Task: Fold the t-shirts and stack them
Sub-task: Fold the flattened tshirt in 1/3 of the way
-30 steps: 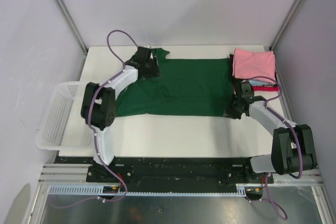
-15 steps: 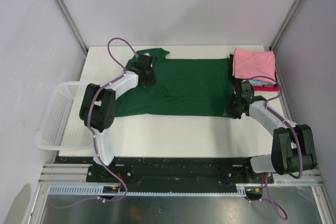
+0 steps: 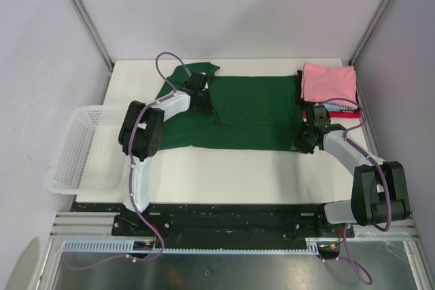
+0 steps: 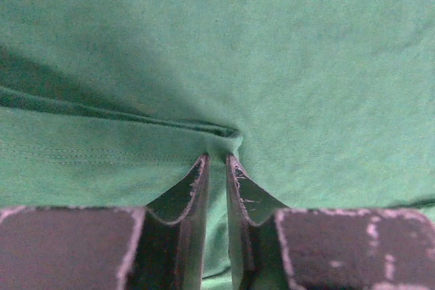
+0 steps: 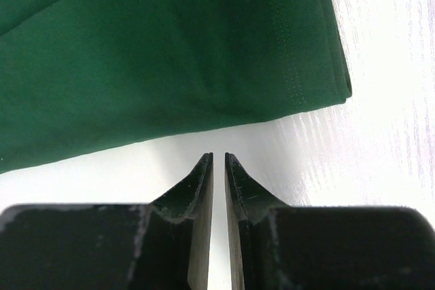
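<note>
The dark green t-shirt (image 3: 251, 110) lies spread flat across the middle of the table. My left gripper (image 3: 203, 102) sits on its left part, shut on a pinched fold of green cloth (image 4: 221, 142) that rises between the fingertips. My right gripper (image 3: 303, 143) rests low at the shirt's near right corner, with its jaws nearly together over bare white table (image 5: 380, 161) and nothing between them. The hem corner (image 5: 333, 86) lies just beyond its tips. A folded pink t-shirt (image 3: 329, 83) tops a stack at the back right, with a red one (image 3: 349, 115) and a black edge (image 3: 300, 88) showing beneath.
A white mesh basket (image 3: 76, 151) hangs off the table's left edge, beside the left arm's elbow. The folded stack lies close behind the right wrist. Grey walls and metal posts close in the back and sides.
The left gripper closed on the green cloth near the sleeve and moved right and toward me, pulling the shirt's left side inward. The right arm has not moved.
</note>
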You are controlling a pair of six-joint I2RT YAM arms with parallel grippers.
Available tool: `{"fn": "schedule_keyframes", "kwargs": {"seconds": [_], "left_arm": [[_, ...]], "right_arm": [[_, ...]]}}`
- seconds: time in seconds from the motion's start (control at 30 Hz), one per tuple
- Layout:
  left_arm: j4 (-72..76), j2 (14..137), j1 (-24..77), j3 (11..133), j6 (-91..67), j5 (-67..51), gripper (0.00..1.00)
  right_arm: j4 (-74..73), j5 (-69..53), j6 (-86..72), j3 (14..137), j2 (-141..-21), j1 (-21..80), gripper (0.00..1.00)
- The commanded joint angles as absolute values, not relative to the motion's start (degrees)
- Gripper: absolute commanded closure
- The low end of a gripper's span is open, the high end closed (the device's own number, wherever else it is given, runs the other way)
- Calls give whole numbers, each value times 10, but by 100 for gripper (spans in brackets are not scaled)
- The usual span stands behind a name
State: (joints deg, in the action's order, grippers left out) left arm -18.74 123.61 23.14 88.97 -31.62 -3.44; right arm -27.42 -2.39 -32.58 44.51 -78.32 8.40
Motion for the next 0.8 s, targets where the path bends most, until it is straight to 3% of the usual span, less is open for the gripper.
{"fn": "schedule_keyframes", "kwargs": {"seconds": [0.0,0.2,0.4,0.77], "left_arm": [[-178,1213,236,895,-318,-37,76],[-180,1079,215,814,-327,-12,57],[-184,916,203,656,-368,20,52],[-183,736,188,451,-389,28,51]], "right_arm": [[-274,-10,-315,467,-781,81,83],[-295,16,-309,459,-770,53,80],[-292,21,-311,422,-723,8,65],[-230,10,-339,406,-738,-33,58]]}}
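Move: The left fingertips are at the folded-over flap of the green t-shirt. The shirt's near edge, where that hand goes, lies about 15 cm back and 10 cm left, 2 cm lower; the white basket is some 47 cm left and 15 cm back of the hand. For the right hand, the shirt's near right corner is roughly 5 cm right, 2 cm ahead and 4 cm below; the pink shirt stack sits about 27 cm ahead and 12 cm right. Left opens, lifting off the flap and back-left about 17 cm; right opens, moving right 6 cm to the corner. ##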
